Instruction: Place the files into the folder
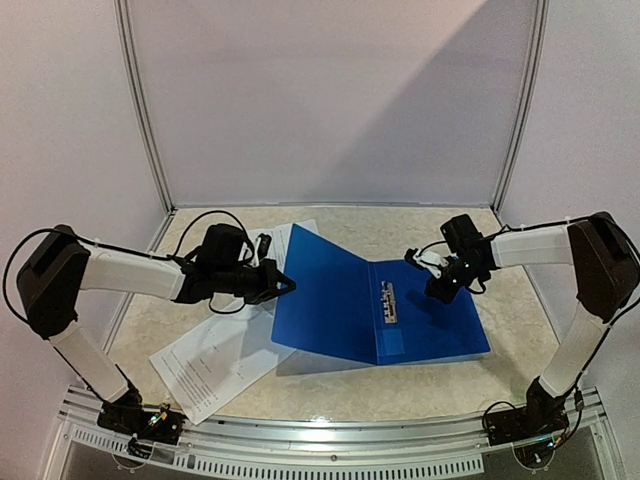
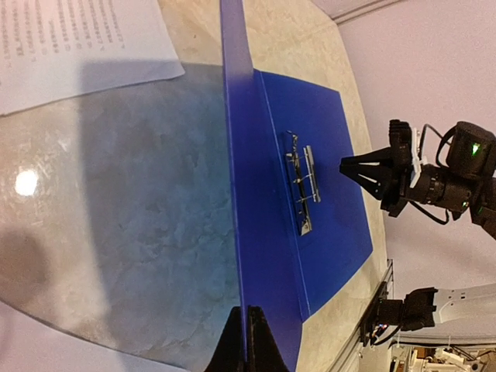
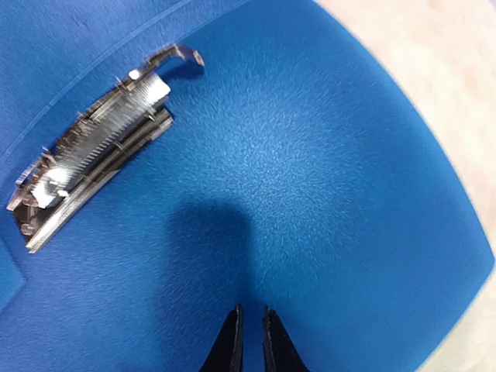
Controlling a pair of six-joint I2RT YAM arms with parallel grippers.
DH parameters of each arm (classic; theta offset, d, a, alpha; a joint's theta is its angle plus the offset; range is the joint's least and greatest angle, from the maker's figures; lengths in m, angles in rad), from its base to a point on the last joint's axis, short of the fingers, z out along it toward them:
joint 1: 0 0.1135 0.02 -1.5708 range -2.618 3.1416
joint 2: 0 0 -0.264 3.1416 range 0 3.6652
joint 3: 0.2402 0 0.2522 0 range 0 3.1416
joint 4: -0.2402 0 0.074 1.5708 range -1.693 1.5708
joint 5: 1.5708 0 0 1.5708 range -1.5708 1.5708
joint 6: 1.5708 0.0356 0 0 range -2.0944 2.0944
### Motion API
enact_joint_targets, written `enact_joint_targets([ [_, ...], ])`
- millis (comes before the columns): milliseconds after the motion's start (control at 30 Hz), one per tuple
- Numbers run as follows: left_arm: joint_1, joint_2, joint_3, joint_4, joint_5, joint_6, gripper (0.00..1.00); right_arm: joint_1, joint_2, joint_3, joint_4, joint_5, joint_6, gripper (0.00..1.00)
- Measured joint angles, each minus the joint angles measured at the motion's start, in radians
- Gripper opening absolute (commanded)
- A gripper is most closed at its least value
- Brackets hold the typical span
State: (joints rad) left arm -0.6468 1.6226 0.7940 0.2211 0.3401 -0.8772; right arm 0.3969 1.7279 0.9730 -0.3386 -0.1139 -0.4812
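Observation:
The blue folder (image 1: 430, 320) lies open on the table, its right half flat and its metal spine clip (image 1: 389, 300) showing. My left gripper (image 1: 288, 285) is shut on the edge of the left cover and holds it raised and tilted; in the left wrist view the fingers (image 2: 248, 337) pinch that cover (image 2: 240, 155) edge-on. My right gripper (image 1: 437, 295) points down close over the flat right half (image 3: 310, 155), jaws nearly together and holding nothing, right of the clip (image 3: 93, 167). The files (image 1: 205, 365) lie on the table left of the folder, partly under my left arm.
More printed sheets (image 1: 285, 240) lie behind the raised cover and show in the left wrist view (image 2: 70, 39). The beige table (image 1: 400, 225) is walled at the back and both sides. A metal rail (image 1: 300, 440) runs along the near edge by the arm bases.

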Motion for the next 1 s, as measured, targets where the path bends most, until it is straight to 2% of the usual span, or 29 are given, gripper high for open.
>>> enact_joint_targets([
  [100,0.000,0.014,0.036,-0.003,-0.003,0.002,0.02,0.000,-0.011,0.036,-0.020,0.003,-0.002,0.15],
  [133,0.000,0.023,0.053,-0.005,-0.003,0.005,0.10,0.000,-0.023,0.047,-0.032,0.002,-0.003,0.16],
  [200,0.000,0.040,0.085,-0.015,-0.002,0.018,0.36,0.000,-0.055,0.064,-0.055,0.000,0.002,0.18],
  [233,0.000,0.044,0.097,-0.021,-0.003,0.026,0.44,0.000,-0.073,0.071,-0.066,-0.004,0.005,0.19],
  [367,0.000,0.034,0.141,-0.101,-0.037,0.063,0.63,0.000,-0.182,0.090,-0.105,-0.047,0.033,0.23],
  [500,0.000,-0.024,0.191,-0.272,-0.116,0.143,0.70,0.000,-0.281,0.090,-0.142,-0.105,0.062,0.28],
  [600,0.000,-0.124,0.208,-0.409,-0.208,0.201,0.75,0.000,-0.342,0.073,-0.157,-0.164,0.087,0.34],
  [767,0.000,-0.368,0.117,-0.576,-0.348,0.233,0.85,0.028,-0.462,-0.023,-0.163,-0.293,0.113,0.42],
  [833,0.002,-0.446,0.064,-0.633,-0.394,0.230,0.90,0.067,-0.490,-0.051,-0.168,-0.312,0.114,0.45],
  [900,0.022,-0.516,-0.004,-0.675,-0.423,0.220,0.90,0.138,-0.499,-0.060,-0.174,-0.306,0.097,0.46],
  [1000,0.124,-0.585,-0.119,-0.690,-0.397,0.215,0.89,0.304,-0.473,-0.046,-0.183,-0.247,0.052,0.47],
])
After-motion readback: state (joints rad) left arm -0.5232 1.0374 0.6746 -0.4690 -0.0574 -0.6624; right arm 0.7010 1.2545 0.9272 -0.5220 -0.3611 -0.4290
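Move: My left hand is already shut on the raised left cover's edge of the folder. From it the near sheet lies about 16 cm left and 13 cm back, 10 cm below; the far sheet is some 17 cm ahead and 5 cm left; the metal clip about 21 cm right, 2 cm ahead. From my right hand, low over the right panel, the near sheet is roughly 48 cm left and 15 cm back, the clip 11 cm left, level. I nudge the cover forward and up about 2 cm with my left hand, then open its fingers wide, let go, rise clear and swing some 17 cm left, sinking and drawing back towards the near sheet as the wrist rolls left side up. My right hand lifts 14 cm off the right panel, then comes back about 13 cm and left over the folder's near part, fingers opening to half. ##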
